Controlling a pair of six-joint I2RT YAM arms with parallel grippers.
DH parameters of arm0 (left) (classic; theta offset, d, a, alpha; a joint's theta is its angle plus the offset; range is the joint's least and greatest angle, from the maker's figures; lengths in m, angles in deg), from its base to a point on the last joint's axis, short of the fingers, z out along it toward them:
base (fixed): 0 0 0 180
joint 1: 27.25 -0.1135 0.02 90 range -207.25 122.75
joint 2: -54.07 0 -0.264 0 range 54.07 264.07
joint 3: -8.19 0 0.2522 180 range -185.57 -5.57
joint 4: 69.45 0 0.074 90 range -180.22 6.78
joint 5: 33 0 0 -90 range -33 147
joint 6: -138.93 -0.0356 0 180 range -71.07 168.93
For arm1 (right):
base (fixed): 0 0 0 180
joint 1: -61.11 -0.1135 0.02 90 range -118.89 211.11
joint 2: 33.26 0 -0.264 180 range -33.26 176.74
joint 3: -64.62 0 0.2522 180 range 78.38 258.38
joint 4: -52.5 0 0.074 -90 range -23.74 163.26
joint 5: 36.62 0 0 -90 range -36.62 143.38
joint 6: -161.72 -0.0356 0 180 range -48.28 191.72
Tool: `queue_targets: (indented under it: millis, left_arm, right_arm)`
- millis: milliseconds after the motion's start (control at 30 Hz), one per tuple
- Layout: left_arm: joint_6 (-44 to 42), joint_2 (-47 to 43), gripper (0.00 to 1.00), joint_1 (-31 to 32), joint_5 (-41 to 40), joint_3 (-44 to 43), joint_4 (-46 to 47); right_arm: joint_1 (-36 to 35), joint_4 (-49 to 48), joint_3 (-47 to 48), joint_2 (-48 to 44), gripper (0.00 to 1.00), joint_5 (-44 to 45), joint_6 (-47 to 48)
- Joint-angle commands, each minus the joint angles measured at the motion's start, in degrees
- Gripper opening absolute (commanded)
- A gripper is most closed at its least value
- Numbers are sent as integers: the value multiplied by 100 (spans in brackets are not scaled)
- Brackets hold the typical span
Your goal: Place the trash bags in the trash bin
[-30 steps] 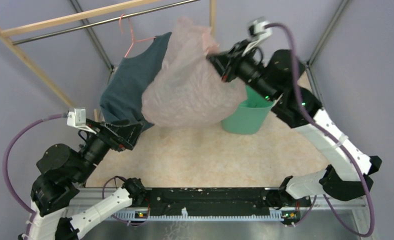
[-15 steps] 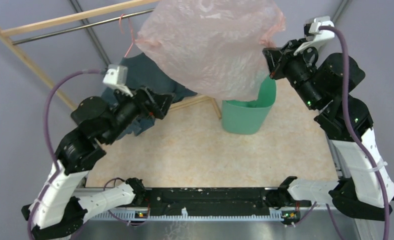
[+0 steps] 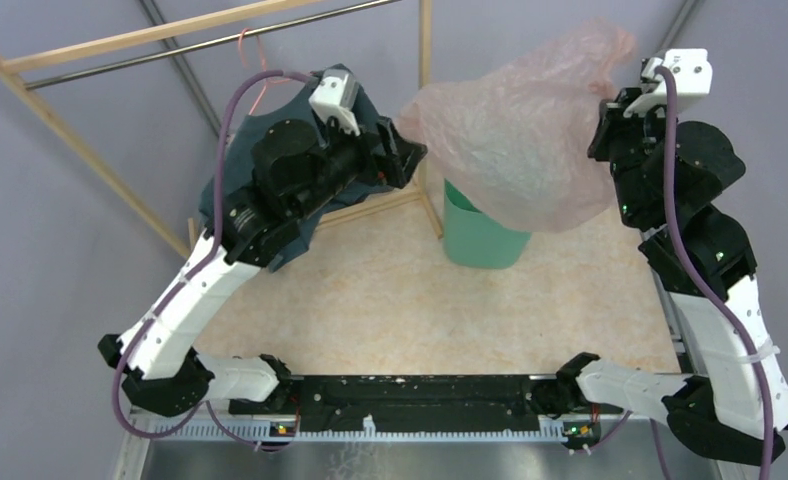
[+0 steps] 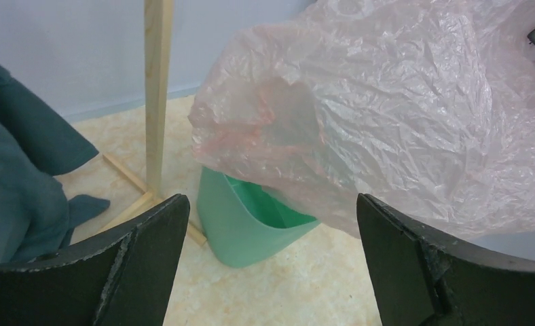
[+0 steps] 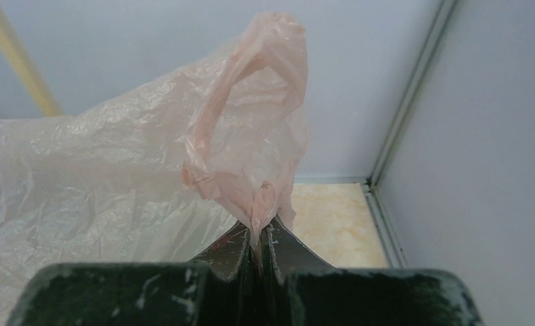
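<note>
The pale-pink trash bag (image 3: pixel 515 140) hangs in the air above the mint-green trash bin (image 3: pixel 475 240); its lower part hides part of the bin's rim from view. My right gripper (image 3: pixel 610 110) is shut on the bag's handle loop (image 5: pixel 251 170), holding it up at the right. My left gripper (image 3: pixel 407 152) is open and empty, just left of the bag's left corner, not touching it. In the left wrist view the bag (image 4: pixel 387 115) fills the upper right and the bin (image 4: pixel 251 224) stands below it, between my fingers.
A dark teal shirt (image 3: pixel 240 190) hangs on a pink hanger from the wooden rack (image 3: pixel 70 135) at the back left. A wooden upright (image 3: pixel 426 60) stands just left of the bin. Enclosure walls and metal posts (image 3: pixel 670 30) close in at the right.
The left arm has swung up and right, its gripper now beside the bag's left corner. The right gripper has moved the bag rightward, over the bin.
</note>
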Motion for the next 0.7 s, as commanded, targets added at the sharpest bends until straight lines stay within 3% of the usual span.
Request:
queue_targets:
  millis: [0,167,300,400,533,667]
  left_arm:
    - [-239,440,99,-2,-45,-437,490]
    - [-392,510,97,-3,-52,-446,631]
    - [-577,568,91,2,-8,-520,787]
    - [-896,664,79,55,-114,-505,1098]
    - [-1359,1037,74,144,-464,-414,1573]
    - [-1276,1887,69,143,-567,-911,1359]
  right_arm:
    - [599,-290,53,215,0,-64,132]
    - [1837,-124,310,615,0,-1639,-654]
    - [1892,-272,98,726,0,-2988,-715]
    - [1896,-621,-330,582,0,-3953,-561]
    - [1892,-875,-523,492,0,-4135,-392]
    - [1892,-859,-458,542,0,-4067,-394]
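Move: The trash bin, about 11 cm ahead and 10 cm left of the right hand, stands some 40 cm below it; the held bag billows about 6 cm ahead and 10 cm left. From the open left hand the bag's middle is roughly 6 cm ahead and 17 cm right, the bin about 11 cm ahead, 17 cm right and 34 cm below, and the rack post some 20 cm ahead and 4 cm right. Right hand swings the pinched bag forward 7 cm, then left-down towards the bin; left reaches forward-right, fingers narrowing. ##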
